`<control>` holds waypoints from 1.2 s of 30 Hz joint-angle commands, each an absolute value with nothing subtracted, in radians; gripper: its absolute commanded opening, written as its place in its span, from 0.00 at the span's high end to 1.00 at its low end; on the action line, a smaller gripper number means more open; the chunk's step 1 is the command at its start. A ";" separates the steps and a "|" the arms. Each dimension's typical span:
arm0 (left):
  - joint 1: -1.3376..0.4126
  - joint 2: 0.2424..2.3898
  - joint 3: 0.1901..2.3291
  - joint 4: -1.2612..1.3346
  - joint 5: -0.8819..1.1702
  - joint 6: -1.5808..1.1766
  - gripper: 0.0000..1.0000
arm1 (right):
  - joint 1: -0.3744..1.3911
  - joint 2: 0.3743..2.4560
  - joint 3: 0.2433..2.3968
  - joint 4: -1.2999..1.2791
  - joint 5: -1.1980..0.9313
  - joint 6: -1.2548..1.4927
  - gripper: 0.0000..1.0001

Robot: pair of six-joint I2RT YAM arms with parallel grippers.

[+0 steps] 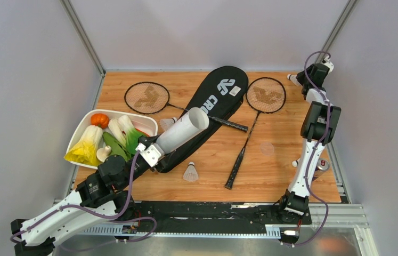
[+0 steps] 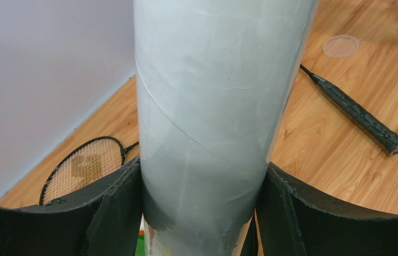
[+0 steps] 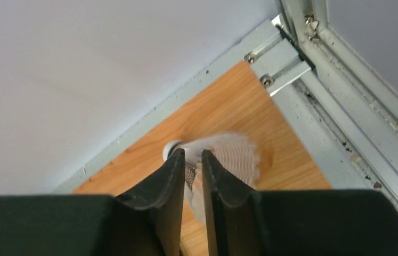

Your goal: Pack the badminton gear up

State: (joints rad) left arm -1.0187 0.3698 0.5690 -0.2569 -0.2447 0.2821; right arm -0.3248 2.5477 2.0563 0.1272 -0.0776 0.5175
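Observation:
My left gripper [image 1: 151,154] [image 2: 204,170] is shut on the lower end of the long white tube [image 1: 183,130] [image 2: 212,106], which tilts up over the black racket bag [image 1: 223,90], open mouth toward the far right. In the far right corner my right gripper [image 1: 296,79] [image 3: 194,157] pinches a white shuttlecock [image 3: 239,152] by its skirt, just above the wood. One racket [image 1: 146,97] lies left of the bag, another racket [image 1: 265,95] right of it. Loose shuttlecocks lie at the front [image 1: 189,172] and beside the tube [image 1: 167,124].
A white tray [image 1: 87,121] of toy vegetables sits at the left, close to my left arm. A clear round lid [image 1: 267,148] [image 2: 340,46] lies on the wood right of centre. A small can [image 1: 322,165] stands by the right rail. Walls and metal rails box in the far right corner.

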 commanded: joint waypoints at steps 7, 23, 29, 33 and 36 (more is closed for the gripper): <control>-1.017 0.364 0.568 -0.201 -0.265 0.287 0.53 | -0.345 2.359 1.901 0.201 -0.193 0.535 1.00; -1.016 0.421 0.566 -0.208 -0.305 0.292 0.53 | -0.247 1.763 1.462 0.090 -0.443 0.540 1.00; -1.016 0.440 0.563 -0.204 -0.331 0.298 0.53 | -0.108 1.468 1.337 0.036 -0.610 0.495 1.00; -1.016 0.448 0.561 -0.206 -0.334 0.296 0.53 | -0.009 1.269 1.299 -0.032 -0.675 0.449 1.00; -1.015 0.449 0.561 -0.209 -0.334 0.296 0.53 | 0.073 1.147 1.276 -0.054 -0.708 0.439 1.00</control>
State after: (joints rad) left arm -1.0187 0.4473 0.5598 -0.2573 -0.3199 0.2893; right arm 0.0097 1.3014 1.2984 -0.0151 -0.6144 0.4900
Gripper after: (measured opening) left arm 0.731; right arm 0.004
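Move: The shuttlecock in the far right corner lies almost between the right hand's closing fingers, its middle about 2 cm ahead, 2 cm left and 2 cm below. The racket head beside it sits some 20 cm left, 9 cm back and 4 cm below, and the tube's mouth roughly 53 cm left, 40 cm back and 28 cm above. From the left hand, which holds that tube, the shuttlecock is about 52 cm ahead, 65 cm right and 20 cm below. The right fingers finish shutting and pinch the shuttlecock by its skirt, dipping a centimetre as the hand starts drawing back. They then lift it up, left and back, some 30 cm each way and gathering speed, over towards the tube, while the hand swings about 50 degrees counter-clockwise and its fingers tip upward. The left hand keeps its grip on the tube and lowers it about 2 cm. ##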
